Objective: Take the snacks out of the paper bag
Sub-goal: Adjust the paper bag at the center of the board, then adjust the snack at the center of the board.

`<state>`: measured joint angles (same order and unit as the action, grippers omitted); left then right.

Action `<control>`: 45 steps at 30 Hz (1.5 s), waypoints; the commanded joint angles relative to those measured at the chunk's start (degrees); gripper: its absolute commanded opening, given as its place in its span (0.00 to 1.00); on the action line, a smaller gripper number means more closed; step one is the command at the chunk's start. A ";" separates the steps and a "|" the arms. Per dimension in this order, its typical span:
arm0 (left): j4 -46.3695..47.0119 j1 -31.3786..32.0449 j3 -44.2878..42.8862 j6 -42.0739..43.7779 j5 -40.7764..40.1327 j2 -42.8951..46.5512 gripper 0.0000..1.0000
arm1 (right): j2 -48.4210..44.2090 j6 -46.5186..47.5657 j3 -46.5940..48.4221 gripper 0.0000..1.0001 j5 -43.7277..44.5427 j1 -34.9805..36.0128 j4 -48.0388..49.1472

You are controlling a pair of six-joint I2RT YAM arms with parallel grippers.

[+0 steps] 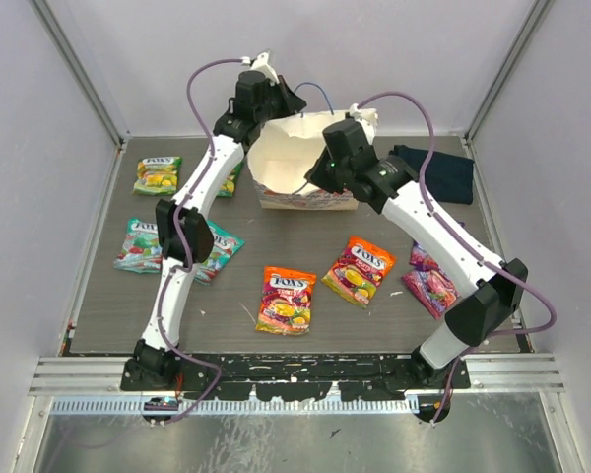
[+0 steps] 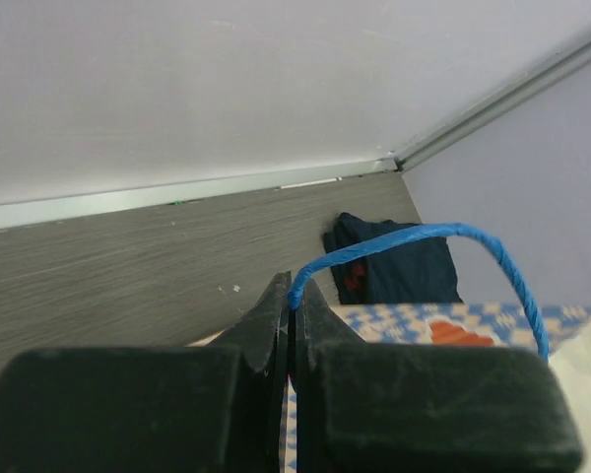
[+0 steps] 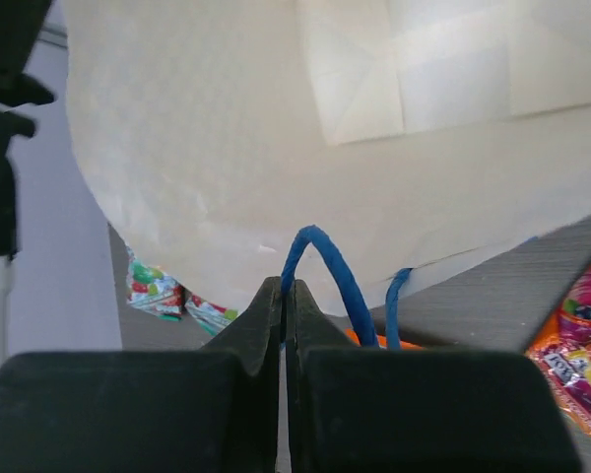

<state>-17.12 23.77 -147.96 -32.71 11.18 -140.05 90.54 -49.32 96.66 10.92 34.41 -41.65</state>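
Observation:
The cream paper bag (image 1: 294,158) stands at the back middle of the table, its mouth held wide, with only cream paper showing inside. My left gripper (image 1: 292,99) is shut on the far blue cord handle (image 2: 414,235), pinched at the fingertips. At the near rim my right gripper (image 1: 313,180) is shut on the other blue handle (image 3: 327,261). Snacks lie flat on the table: two orange packets (image 1: 286,299) (image 1: 360,269), a purple one (image 1: 431,281), a green one (image 1: 158,174) and teal ones (image 1: 138,244).
A dark navy folded cloth (image 1: 438,169) lies at the back right beside the bag, also in the left wrist view (image 2: 394,261). Grey walls enclose the table on three sides. One more green packet (image 1: 217,251) lies by the left arm.

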 commanded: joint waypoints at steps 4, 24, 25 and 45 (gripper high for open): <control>11.11 -1.99 -6.31 -5.77 5.48 -0.75 0.22 | 0.66 -1.05 5.94 0.31 4.81 1.51 4.56; 1.07 -11.49 32.72 8.23 -10.52 44.86 0.98 | -20.46 13.56 1.59 1.00 10.41 1.53 2.66; 4.07 -11.40 41.94 8.58 -10.32 50.19 0.98 | -23.98 13.56 -3.32 1.00 12.07 1.47 4.23; 20.17 7.23 93.03 24.32 -8.18 64.82 0.98 | -20.49 5.84 -42.03 1.00 7.40 -7.30 17.68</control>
<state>-5.93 29.36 -51.68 -10.00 0.12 -66.85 66.46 -45.17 53.47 21.56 31.07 -35.05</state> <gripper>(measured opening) 0.980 0.999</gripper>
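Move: My left hand is shut on the paper bag's far blue handle, with the bag's middle about 6 cm back from that hand, 2 cm to its right and 15 cm below. My right hand has the near handle; the bag's middle lies roughly 17 cm ahead of it, 2 cm left, 15 cm below. From the right hand, an orange snack pack lies some 4 cm back and 12 cm right, another 13 cm back and 6 cm left, both about 29 cm below. I open both hands wide and let go of the two blue handles. My left hand lifts and swings left about 20 cm, clear of the bag, then draws back nearly 30 cm and sinks below its starting height, rolling its left side up. My right hand rises some 15 cm, pulls back and to the right, then drops steeply to stop open above the nearer orange pack. ##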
